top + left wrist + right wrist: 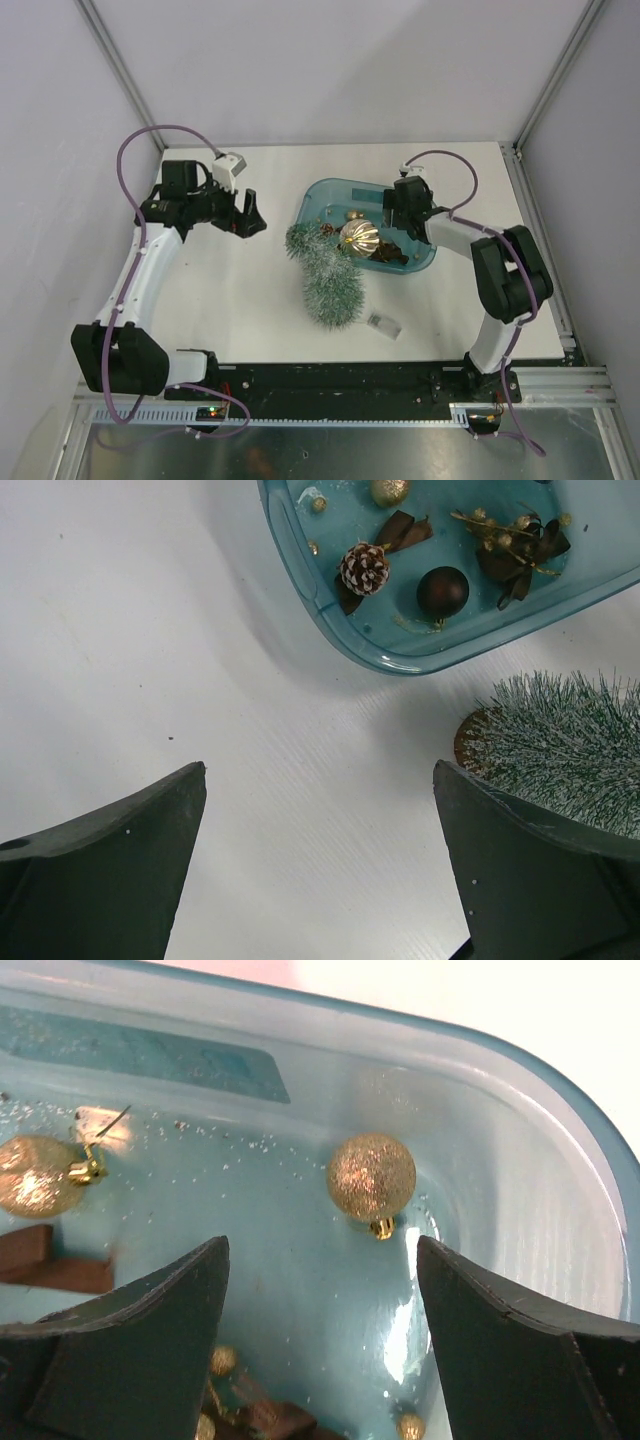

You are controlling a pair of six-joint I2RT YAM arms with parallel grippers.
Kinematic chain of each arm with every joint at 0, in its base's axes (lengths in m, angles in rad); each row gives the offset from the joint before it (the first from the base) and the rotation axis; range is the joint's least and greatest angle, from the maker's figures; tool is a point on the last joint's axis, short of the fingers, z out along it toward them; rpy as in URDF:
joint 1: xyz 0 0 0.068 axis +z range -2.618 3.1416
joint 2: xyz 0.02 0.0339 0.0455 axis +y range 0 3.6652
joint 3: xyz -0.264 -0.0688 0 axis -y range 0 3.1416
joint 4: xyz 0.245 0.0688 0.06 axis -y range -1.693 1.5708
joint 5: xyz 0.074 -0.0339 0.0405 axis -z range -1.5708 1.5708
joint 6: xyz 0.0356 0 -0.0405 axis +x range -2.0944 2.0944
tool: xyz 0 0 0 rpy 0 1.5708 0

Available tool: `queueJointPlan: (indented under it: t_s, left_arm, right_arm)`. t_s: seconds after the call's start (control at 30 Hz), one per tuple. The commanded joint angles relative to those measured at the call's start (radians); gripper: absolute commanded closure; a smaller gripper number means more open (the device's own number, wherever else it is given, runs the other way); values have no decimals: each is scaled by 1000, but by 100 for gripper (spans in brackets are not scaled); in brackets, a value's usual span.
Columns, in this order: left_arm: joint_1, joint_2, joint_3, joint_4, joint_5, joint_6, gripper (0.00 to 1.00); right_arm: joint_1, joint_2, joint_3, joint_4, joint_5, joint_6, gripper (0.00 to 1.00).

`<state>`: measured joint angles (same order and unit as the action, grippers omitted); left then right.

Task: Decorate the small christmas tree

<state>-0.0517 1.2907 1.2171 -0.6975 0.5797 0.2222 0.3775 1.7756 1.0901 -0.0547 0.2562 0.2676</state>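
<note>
The small christmas tree [328, 278], frosted green, stands upright on the white table just in front of the teal tub [318, 190]. Its wood-slice base [468, 742] and bristles [565, 745] show at the right of the left wrist view. My left gripper [250, 215] is open and empty over bare table, left of the tub and the tree [320, 770]. My right gripper [400, 212] is open and empty inside the tub [322, 1245]. A gold glitter ball [371, 1177] lies just beyond its fingertips, near the tub wall [520, 1050].
A large striped gold ball hangs on the tree. The tub holds a second gold glitter ball [35, 1175], a pine cone [365, 568], a dark brown ball [442, 590] and a gold-berried brown sprig [515, 540]. A small clear packet [385, 324] lies on the table near the tree.
</note>
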Motion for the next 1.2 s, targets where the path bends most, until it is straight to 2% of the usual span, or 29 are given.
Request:
queueJointPlan:
  t_s: [0.0, 0.37, 0.7, 1.0, 1.17]
  left_arm:
    - [6, -12, -14, 15, 25, 32, 0]
    - [7, -18, -38, 16, 29, 45, 0]
    - [8, -34, -47, 15, 32, 52, 0]
    - [7, -57, -54, 15, 45, 52, 0]
    - [7, -56, -51, 15, 45, 54, 0]
  right_arm:
    - [7, 66, 76, 68, 105, -36, 21]
    - [-5, 140, 122, 128, 154, -76, 23]
    - [-7, 141, 134, 82, 126, -47, 37]
    - [-20, 153, 134, 59, 118, -37, 37]
    - [-43, 154, 134, 59, 71, -17, 51]
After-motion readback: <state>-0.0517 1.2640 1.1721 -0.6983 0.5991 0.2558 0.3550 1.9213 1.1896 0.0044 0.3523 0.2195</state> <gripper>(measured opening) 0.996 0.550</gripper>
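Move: Inside the tub's far right corner, the small glitter ball lies about 5 cm ahead of the right hand, 1 cm to its right and 2 cm below the open fingers. The gold ornament is about 11 cm to the left of that ball and level with it; the ribbon bow lies some 6 cm back from the hand and 3 cm left. From the left hand, the glitter ball is about 14 cm ahead, 31 cm right and 17 cm lower. Reaching forward about 4 cm towards the tub's far wall, the right hand also sinks and edges right by a centimetre or two each, bringing its open fingers around the small glitter ball. It then all but stops there while the fingers narrow by roughly a third, one pad on either side, the right-hand pad at the ball's edge. ##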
